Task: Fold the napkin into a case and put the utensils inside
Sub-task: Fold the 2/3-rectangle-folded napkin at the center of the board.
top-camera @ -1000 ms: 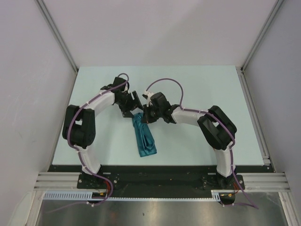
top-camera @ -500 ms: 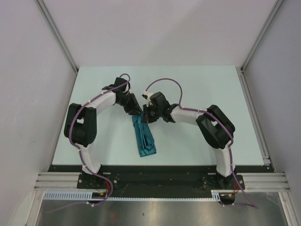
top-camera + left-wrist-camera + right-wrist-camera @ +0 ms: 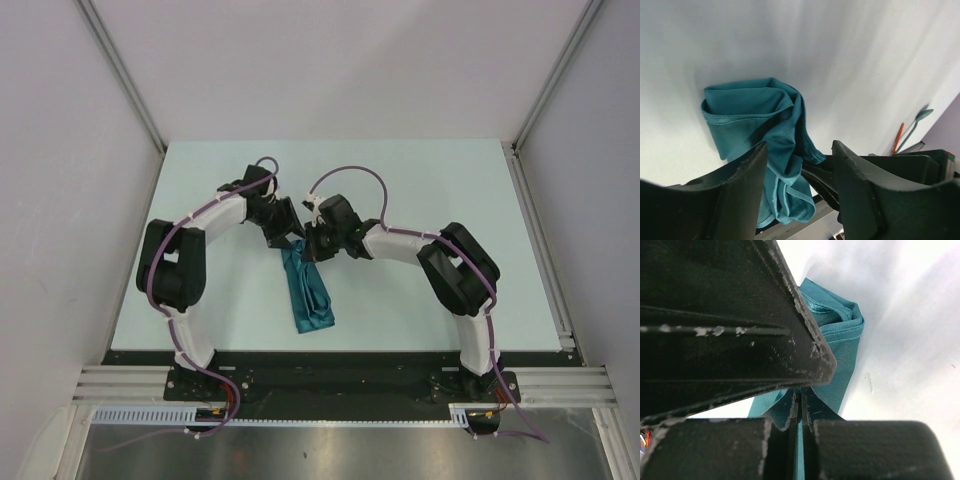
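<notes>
The teal napkin (image 3: 309, 296) lies as a long narrow folded strip on the table, running from the grippers toward the near edge. My right gripper (image 3: 309, 250) is shut on the napkin's (image 3: 840, 347) far end, and a thin cloth edge shows pinched between its fingers (image 3: 790, 412). My left gripper (image 3: 289, 237) is open right beside it. Loose folds of the napkin (image 3: 752, 117) hang between the left gripper's fingers (image 3: 747, 185), which stand apart. An orange-red utensil (image 3: 897, 138) shows small at the far right of the left wrist view; the top view does not show it.
A slim teal-green spoon-like thing (image 3: 918, 123) lies beside the orange-red utensil. The pale table (image 3: 420, 180) is walled by grey panels on the left, back and right. Both arms arch over the table's middle and meet at the napkin's far end.
My left gripper has barely moved, still close to the napkin's far end and the right gripper. The right gripper keeps its hold. The napkin has hardly moved.
</notes>
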Controlling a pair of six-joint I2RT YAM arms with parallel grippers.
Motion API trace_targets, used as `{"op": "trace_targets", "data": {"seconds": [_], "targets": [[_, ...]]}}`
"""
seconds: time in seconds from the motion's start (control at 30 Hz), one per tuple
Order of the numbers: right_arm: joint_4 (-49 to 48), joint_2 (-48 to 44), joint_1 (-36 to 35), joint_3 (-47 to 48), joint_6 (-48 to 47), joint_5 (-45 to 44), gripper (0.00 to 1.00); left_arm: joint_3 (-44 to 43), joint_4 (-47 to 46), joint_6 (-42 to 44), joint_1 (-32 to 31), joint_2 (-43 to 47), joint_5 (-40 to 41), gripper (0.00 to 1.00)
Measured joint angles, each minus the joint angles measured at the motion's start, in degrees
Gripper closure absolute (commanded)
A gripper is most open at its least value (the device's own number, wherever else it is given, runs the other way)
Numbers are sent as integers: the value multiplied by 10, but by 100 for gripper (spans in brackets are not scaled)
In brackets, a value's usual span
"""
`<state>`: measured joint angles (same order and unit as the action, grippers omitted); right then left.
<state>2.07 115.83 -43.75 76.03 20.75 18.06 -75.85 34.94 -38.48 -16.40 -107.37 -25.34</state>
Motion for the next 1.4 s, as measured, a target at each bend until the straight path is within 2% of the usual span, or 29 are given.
{"op": "trace_targets", "data": {"seconds": [0.2,0.3,0.4,0.43,0.5,0.53,0.57,0.63,0.67,0.9,1.1,1.4], "targets": [[3,0,0,3,-1,0,100,0,14,0,-6,0,23,40],[4,1,0,4,-1,-2,100,0,23,-5,-9,0,27,44],[8,1,0,5,-1,-8,100,9,16,-17,-9,0,17,53],[8,1,-1,5,-1,-11,100,12,13,-21,-9,0,12,61],[10,1,-1,5,-3,-14,100,18,9,-29,-10,0,6,72],[12,1,-2,6,-4,-17,100,19,6,-32,-10,0,2,81],[13,1,-2,6,-5,-18,100,20,2,-35,-10,0,-4,85],[18,2,-4,10,-9,-24,91,20,-5,-36,-10,0,-12,96],[22,2,-4,13,-9,-26,81,20,-8,-36,-10,0,-14,100],[9,1,7,-3,2,-11,62,20,-10,-28,-10,-3,-19,100],[-19,-23,28,-48,17,11,60,20,-8,-14,-6,-3,-23,100],[-63,-29,33,-51,17,42,55,20,-7,-9,0,-3,-30,100]]}}
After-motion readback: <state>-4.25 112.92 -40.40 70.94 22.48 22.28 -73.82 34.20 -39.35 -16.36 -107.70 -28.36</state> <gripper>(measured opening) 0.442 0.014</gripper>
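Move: The raised edge of the napkin flap is barely 1 cm back, 1 cm right and 1 cm below the left hand's open fingers; the right hand's shut fingers already pinch that edge. The napkin's far end lies some 1 cm ahead, 2 cm left and 3 cm below the left hand. Its near end is about 15 cm back, 2 cm right and 3 cm below the right hand. Easing back about 1.5 cm and slightly down and right, the left hand shuts its fingers on the upright flap edge beside the right fingertips, then holds nearly still there. Only then does the right hand, still until now, open to not quite half, shift some 2 cm right, dip slightly and rise about 2 cm. ##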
